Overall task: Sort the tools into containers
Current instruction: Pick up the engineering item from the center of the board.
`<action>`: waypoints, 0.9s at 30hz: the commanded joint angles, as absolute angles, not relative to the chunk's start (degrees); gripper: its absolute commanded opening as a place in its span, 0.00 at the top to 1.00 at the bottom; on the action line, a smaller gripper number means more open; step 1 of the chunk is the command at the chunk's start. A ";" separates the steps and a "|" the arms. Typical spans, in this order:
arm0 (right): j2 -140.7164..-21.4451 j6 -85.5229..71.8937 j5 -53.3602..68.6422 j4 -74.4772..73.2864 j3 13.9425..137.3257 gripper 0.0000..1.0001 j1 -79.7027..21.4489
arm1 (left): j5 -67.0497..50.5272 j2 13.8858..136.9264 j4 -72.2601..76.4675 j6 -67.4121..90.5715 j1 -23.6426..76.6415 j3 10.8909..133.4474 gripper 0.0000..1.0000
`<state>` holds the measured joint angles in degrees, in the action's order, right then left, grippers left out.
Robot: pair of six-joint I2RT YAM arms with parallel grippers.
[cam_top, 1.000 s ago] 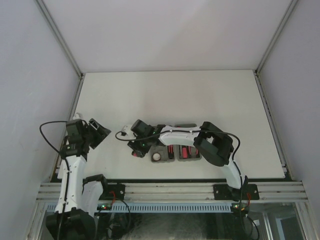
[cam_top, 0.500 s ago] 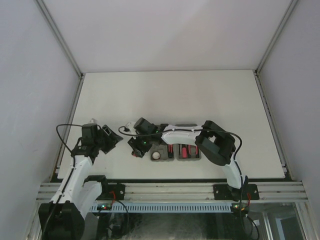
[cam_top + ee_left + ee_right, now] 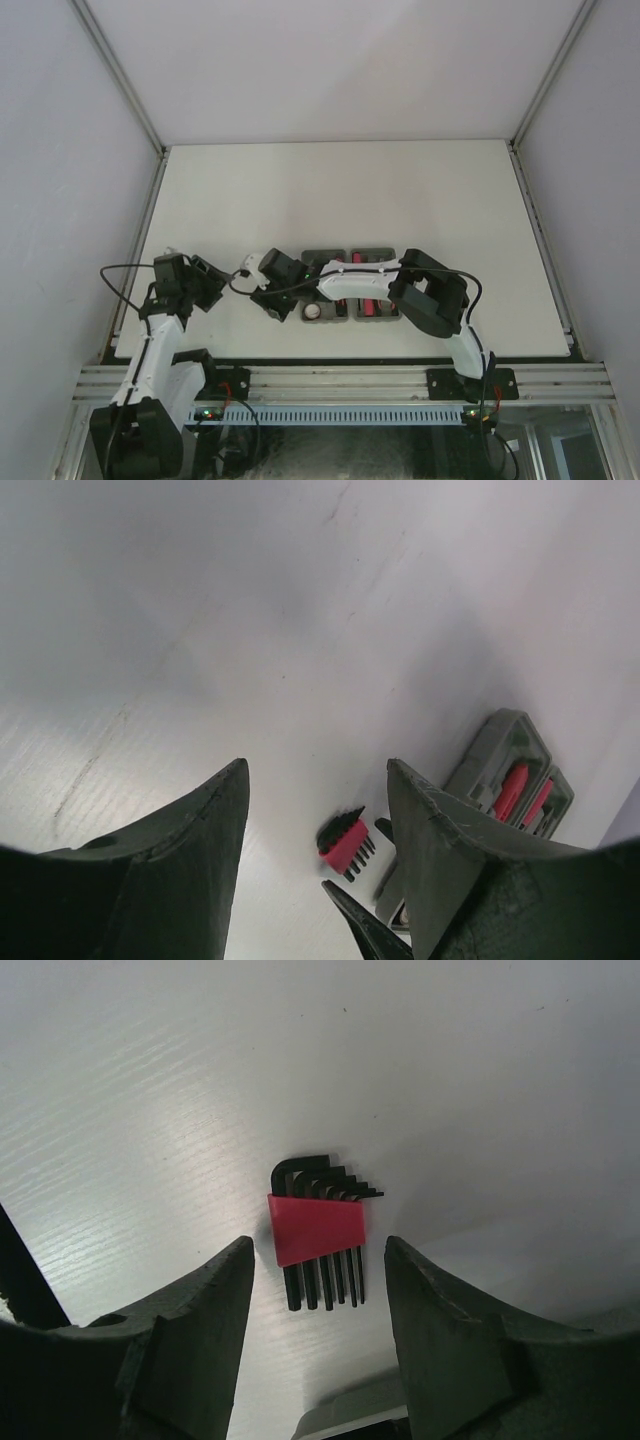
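Observation:
A set of black hex keys in a red holder (image 3: pixel 315 1228) lies flat on the white table, just left of the grey containers (image 3: pixel 372 253). My right gripper (image 3: pixel 318 1247) hovers over it, open, one finger on each side, touching nothing. The right gripper (image 3: pixel 267 298) reaches left across the containers in the top view. The left gripper (image 3: pixel 316 770) is open and empty, pointing at the same hex key set (image 3: pixel 345 845) from the left. Red-handled tools (image 3: pixel 512 790) lie in the containers' recesses. The left gripper (image 3: pixel 208 282) sits near the table's left edge.
A white round item (image 3: pixel 313 312) rests in the left container's near recess. The right arm's forearm (image 3: pixel 360 280) spans both containers. The table's left edge (image 3: pixel 140 265) runs close beside the left arm. A container corner (image 3: pixel 345 1412) shows below the right fingers.
The right jaws have widened and the hex key set now lies free on the table. The right forearm dropped nearer, uncovering the containers' far ends. The left gripper shifted nearer.

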<state>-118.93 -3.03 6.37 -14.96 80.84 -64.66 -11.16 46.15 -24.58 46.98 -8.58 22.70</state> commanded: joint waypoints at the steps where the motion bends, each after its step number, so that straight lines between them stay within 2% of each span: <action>1: -120.68 -0.12 5.18 -18.97 79.36 0.45 -65.57 | -14.31 46.28 -21.69 46.03 -9.30 22.24 0.38; 6: -121.67 0.79 7.55 -20.09 79.28 0.50 -66.74 | -16.11 47.67 -20.84 45.04 -9.25 22.36 0.39; 12: -122.52 -0.37 3.14 -22.54 78.88 0.59 -67.34 | -17.88 48.65 -19.21 44.67 -9.23 21.05 0.39; 18: -120.90 -3.64 5.53 -18.54 75.00 0.66 -66.51 | -20.65 49.58 -17.05 44.22 -8.74 19.90 0.39; 27: -120.08 -8.12 11.24 -13.94 73.15 0.71 -63.46 | -19.46 49.28 -13.35 47.91 -1.17 16.24 0.39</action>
<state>-117.54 -4.12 7.22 -9.26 76.40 -64.31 -18.79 49.63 -17.28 45.93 -4.23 19.11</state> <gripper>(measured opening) 0.345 0.614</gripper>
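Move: The hex-key set lies flat on the board right between the right hand's open fingers, about 1 cm below the hand point. From the left hand it lies some 11 cm to the right, 3 cm back and 5 cm below. The tool box's left half has its middle roughly 12 cm to the right of the set and 5 cm farther out; the black tape ring in it sits about 9 cm to the right of the set, level with it. The hex-key set's red holder is pinched from both sides as the right fingers close on it, that hand staying almost in place apart from sinking about half a centimetre midway and a slight rocking of the wrist. Meanwhile the left hand, fingers still open, comes in about 4 cm to the right and 1 cm down towards the set, speeding up late and turning some 10 degrees clockwise. ##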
